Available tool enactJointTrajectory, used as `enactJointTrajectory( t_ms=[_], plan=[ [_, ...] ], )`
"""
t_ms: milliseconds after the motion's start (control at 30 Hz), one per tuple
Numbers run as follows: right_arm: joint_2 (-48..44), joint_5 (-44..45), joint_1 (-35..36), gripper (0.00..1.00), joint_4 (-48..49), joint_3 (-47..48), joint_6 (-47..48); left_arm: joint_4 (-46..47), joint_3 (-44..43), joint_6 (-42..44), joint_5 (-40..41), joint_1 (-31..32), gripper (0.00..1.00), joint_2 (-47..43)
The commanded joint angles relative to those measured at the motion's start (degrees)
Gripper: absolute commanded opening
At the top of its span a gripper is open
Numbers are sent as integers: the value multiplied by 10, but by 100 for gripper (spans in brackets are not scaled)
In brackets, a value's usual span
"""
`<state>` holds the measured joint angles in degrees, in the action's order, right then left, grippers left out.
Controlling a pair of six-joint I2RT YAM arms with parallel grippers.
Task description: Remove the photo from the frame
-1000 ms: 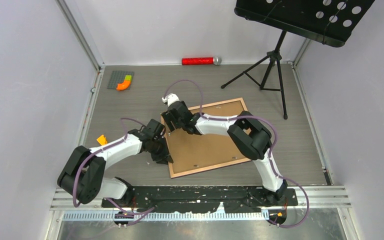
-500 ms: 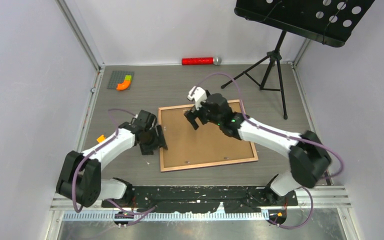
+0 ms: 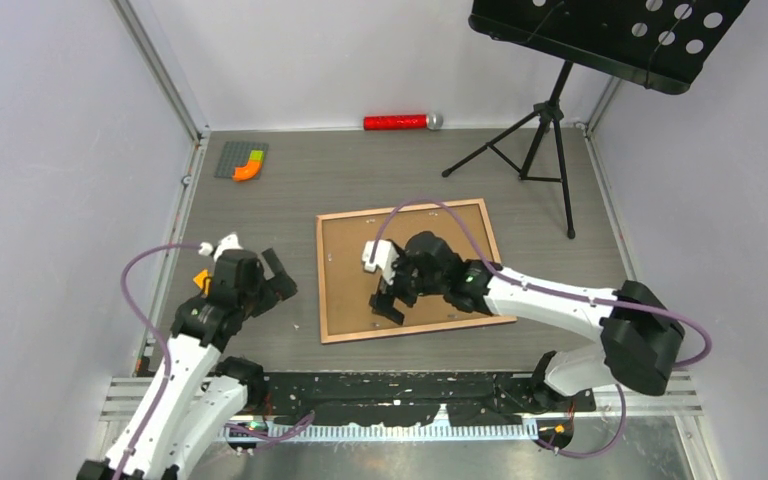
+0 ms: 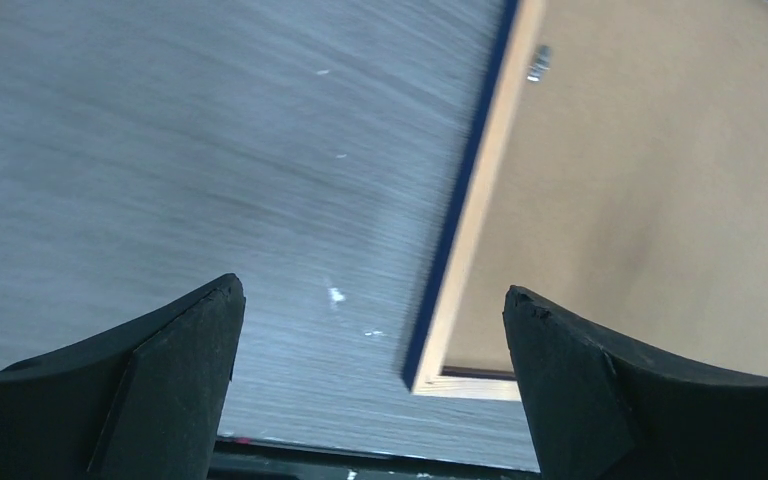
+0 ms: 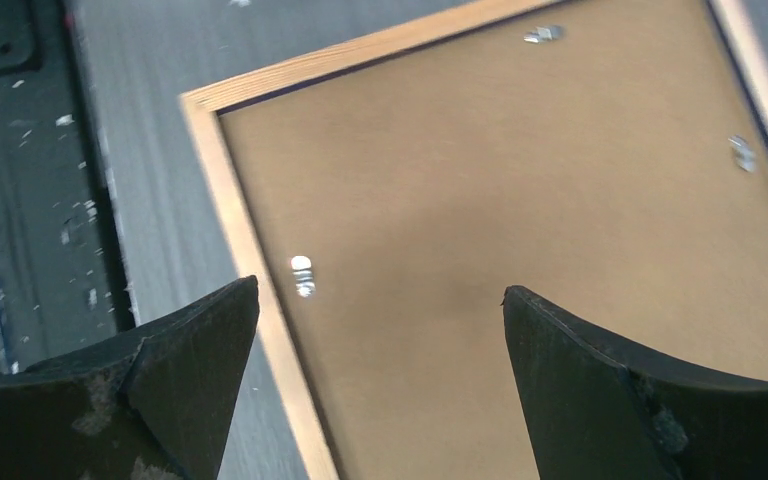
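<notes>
The frame (image 3: 322,285) lies face down on the table, its pale wood back rim and dark blue outer edge (image 4: 457,230) showing. A brown backing board (image 3: 350,260) fills it, so the photo is hidden. My left gripper (image 3: 272,277) hangs open over bare table just left of the frame's near left corner (image 4: 422,378); nothing is between its fingers (image 4: 372,290). My right gripper (image 3: 388,298) stands open above the backing board (image 5: 520,170) near the frame's near rail (image 5: 250,250), holding nothing (image 5: 380,290). Small metal clips (image 5: 302,275) sit along the board's edges.
A red cylinder with a silver end (image 3: 401,122) lies at the back wall. A grey baseplate with an orange and green piece (image 3: 243,160) sits at the back left. A black music stand's tripod (image 3: 545,125) stands at the back right. A small orange object (image 3: 202,280) lies left of my left arm.
My left gripper let go of the frame's left rail, opened and pulled back left. My right gripper swung from the frame's far left corner to its near rail. The frame turned straighter.
</notes>
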<state>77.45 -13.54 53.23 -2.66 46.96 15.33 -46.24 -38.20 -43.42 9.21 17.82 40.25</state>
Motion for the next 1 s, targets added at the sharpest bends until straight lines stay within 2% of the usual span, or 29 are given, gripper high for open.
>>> enactJointTrajectory(
  t_ms=[0, 133, 267, 433, 533, 667, 733, 767, 800, 833, 900, 967],
  plan=[
    [61, -58, 47, 99, -49, 76, 71, -68, 32, -21, 35, -43, 100, -52],
    [137, -57, 112, 95, -122, 146, 144, -92, 29, -41, 30, -48, 100, -70],
    [184, -35, 148, 92, -121, 168, 174, -99, 30, -52, 20, -49, 100, -80],
    [253, 33, 162, 87, -119, 199, 186, -104, 42, -61, 8, -48, 100, -92],
    [275, 47, 165, 78, -125, 213, 188, -102, 53, -66, -4, -48, 100, -97],
    [290, 63, 168, 73, -113, 205, 178, -99, 62, -66, -15, -49, 100, -100],
    [298, 66, 168, 60, -118, 207, 173, -98, 61, -65, -15, -49, 100, -101],
    [300, 65, 168, 47, -124, 209, 169, -99, 61, -64, -15, -49, 100, -101],
    [300, 61, 168, 39, -125, 209, 166, -97, 61, -62, -17, -49, 100, -102],
    [297, 61, 168, 24, -124, 205, 159, -96, 61, -61, -20, -49, 100, -103],
    [287, 59, 168, 10, -122, 200, 145, -83, 64, -54, -34, -49, 100, -108],
    [269, 63, 169, 6, -119, 201, 128, -57, 69, -42, -72, -49, 100, -116]
  ],
)
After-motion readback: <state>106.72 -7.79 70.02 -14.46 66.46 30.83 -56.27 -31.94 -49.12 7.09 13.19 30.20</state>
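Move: Beneath the open right hand lies the frame, face down. The spot on its near rail where the fingers will close is about 6 cm back, 8 cm left and 10 cm below. The frame's near-left corner is 6 cm further left of that spot, 1 cm nearer the base. A metal clip beside the near rail sits about 3 cm back and 1 cm left of the hand. For the left hand, the grip spot is about 8 cm back, 14 cm right and 11 cm below. Sweeping left and back, then sinking about 10 cm to the near rail, the right hand swings some 25 degrees counter-clockwise and tips its fingers further down. Once low it shuts them across the rail, one finger outside and one over the backing board side, pinching the wood near the near-left corner. The empty left hand, staying open, eases about 5 cm back and a little down. ##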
